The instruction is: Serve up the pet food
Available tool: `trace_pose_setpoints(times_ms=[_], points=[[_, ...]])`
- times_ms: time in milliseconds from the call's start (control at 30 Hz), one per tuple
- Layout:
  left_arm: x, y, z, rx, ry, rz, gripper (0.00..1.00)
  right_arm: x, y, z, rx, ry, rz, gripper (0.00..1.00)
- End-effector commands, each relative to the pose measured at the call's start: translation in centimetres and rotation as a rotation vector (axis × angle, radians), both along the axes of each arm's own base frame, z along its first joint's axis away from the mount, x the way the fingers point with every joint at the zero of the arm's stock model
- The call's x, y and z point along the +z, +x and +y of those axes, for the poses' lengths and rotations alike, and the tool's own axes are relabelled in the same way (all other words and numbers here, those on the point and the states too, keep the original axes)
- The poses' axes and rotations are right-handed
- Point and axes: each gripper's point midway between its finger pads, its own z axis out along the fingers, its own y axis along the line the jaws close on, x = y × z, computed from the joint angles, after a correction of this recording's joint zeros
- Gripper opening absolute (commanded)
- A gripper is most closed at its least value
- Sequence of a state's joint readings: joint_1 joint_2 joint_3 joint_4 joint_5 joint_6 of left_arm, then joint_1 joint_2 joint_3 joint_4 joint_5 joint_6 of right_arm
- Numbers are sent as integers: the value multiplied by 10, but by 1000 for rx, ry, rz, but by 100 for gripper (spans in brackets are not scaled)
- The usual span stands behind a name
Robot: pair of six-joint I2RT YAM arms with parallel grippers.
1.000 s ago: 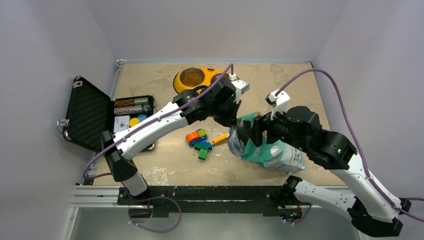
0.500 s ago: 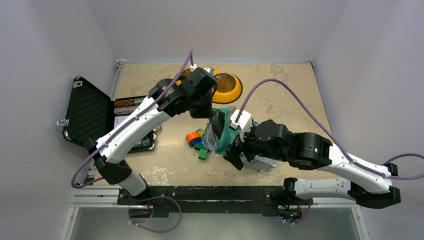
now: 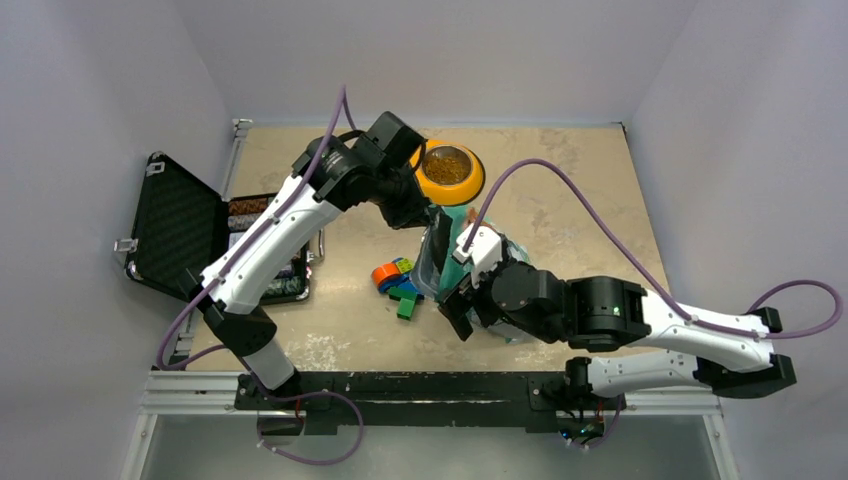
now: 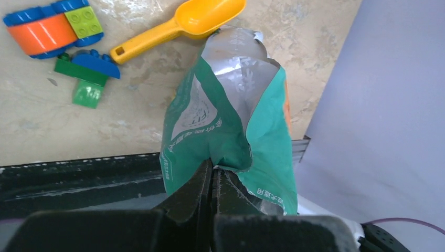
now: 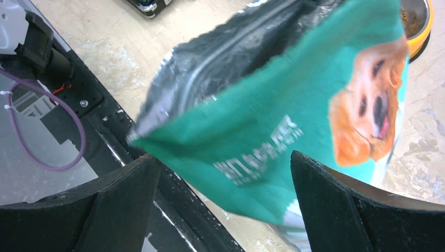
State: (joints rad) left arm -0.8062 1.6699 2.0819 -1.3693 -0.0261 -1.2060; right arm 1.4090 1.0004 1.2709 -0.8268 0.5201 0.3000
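The teal-green and white bag point(image 3: 447, 255) printed with a golden dog stands tilted at mid-table, its torn silver-lined mouth point(image 4: 236, 58) open. My left gripper point(image 4: 214, 169) is shut on the bag's upper edge; in the top view this gripper point(image 3: 417, 208) sits just behind the bag. My right gripper point(image 5: 224, 178) is open wide on the bag's near side, with the bag point(image 5: 273, 105) hanging between and beyond its fingers, apart from them. Brown pet food point(image 3: 449, 160) lies in a yellow bowl point(image 3: 470, 185) behind the bag. A yellow scoop point(image 4: 181, 25) lies on the table.
Colourful toy blocks point(image 3: 395, 280) lie left of the bag, also in the left wrist view as toy blocks point(image 4: 52, 29). An open black case point(image 3: 180, 225) with small items sits at the left edge. The black rail point(image 3: 420, 385) runs along the near edge.
The left arm has swung back and left, lifting the bag's top so the bag stands up. The right gripper opened wide and moved left to the bag's near side.
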Motion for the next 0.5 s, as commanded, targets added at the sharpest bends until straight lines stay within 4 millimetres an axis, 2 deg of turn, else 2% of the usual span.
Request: trace_pose_setpoints(times_ms=[0, 167, 233, 300, 367, 400, 433, 467], points=[[64, 5, -22, 30, -262, -59, 0, 10, 8, 14, -89, 42, -40, 97], [76, 3, -20, 20, -328, -28, 0, 4, 6, 20, -126, 31, -50, 97], [75, -3, -22, 5, -355, 1, 0, 0, 14, 13, -226, -17, -92, 97], [73, -9, -22, -3, -371, 29, 0, 6, 25, 0, -350, -51, -132, 90], [72, -11, -19, -7, -379, 32, 0, 10, 30, -12, -450, -75, -145, 70], [70, -10, -17, -3, -374, 28, 0, 11, 31, -16, -482, -89, -148, 53], [70, -9, -13, -3, -362, 9, 0, 12, 33, -20, -508, -98, -150, 25], [68, -7, -7, 2, -341, -10, 0, 14, 33, -24, -528, -100, -153, 3]])
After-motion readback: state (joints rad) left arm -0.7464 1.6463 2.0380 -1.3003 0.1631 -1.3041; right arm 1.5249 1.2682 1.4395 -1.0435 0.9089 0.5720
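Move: The pet food bag's free rim, the side the left gripper doesn't hold, lies about 3 cm ahead of the open right gripper, 2 cm to its left and 2 cm lower. From the left gripper, which already pinches the opposite part of the rim, it is some 9 cm back and 2 cm lower. On the table 29 cm below the right gripper, the toy blocks lie 9 cm ahead and 11 cm left; the yellow scoop is 14 cm ahead, 1 cm right. Bring the open right gripper about 2 cm left and nearly as far down to the free rim of the bag, then push forward about 2 cm while turning it clockwise some 20 degrees, closing the fingers around the rim. Keep the left gripper shut on its part of the rim, easing it about 1 cm up and to the right with a 10-degree tilt. ##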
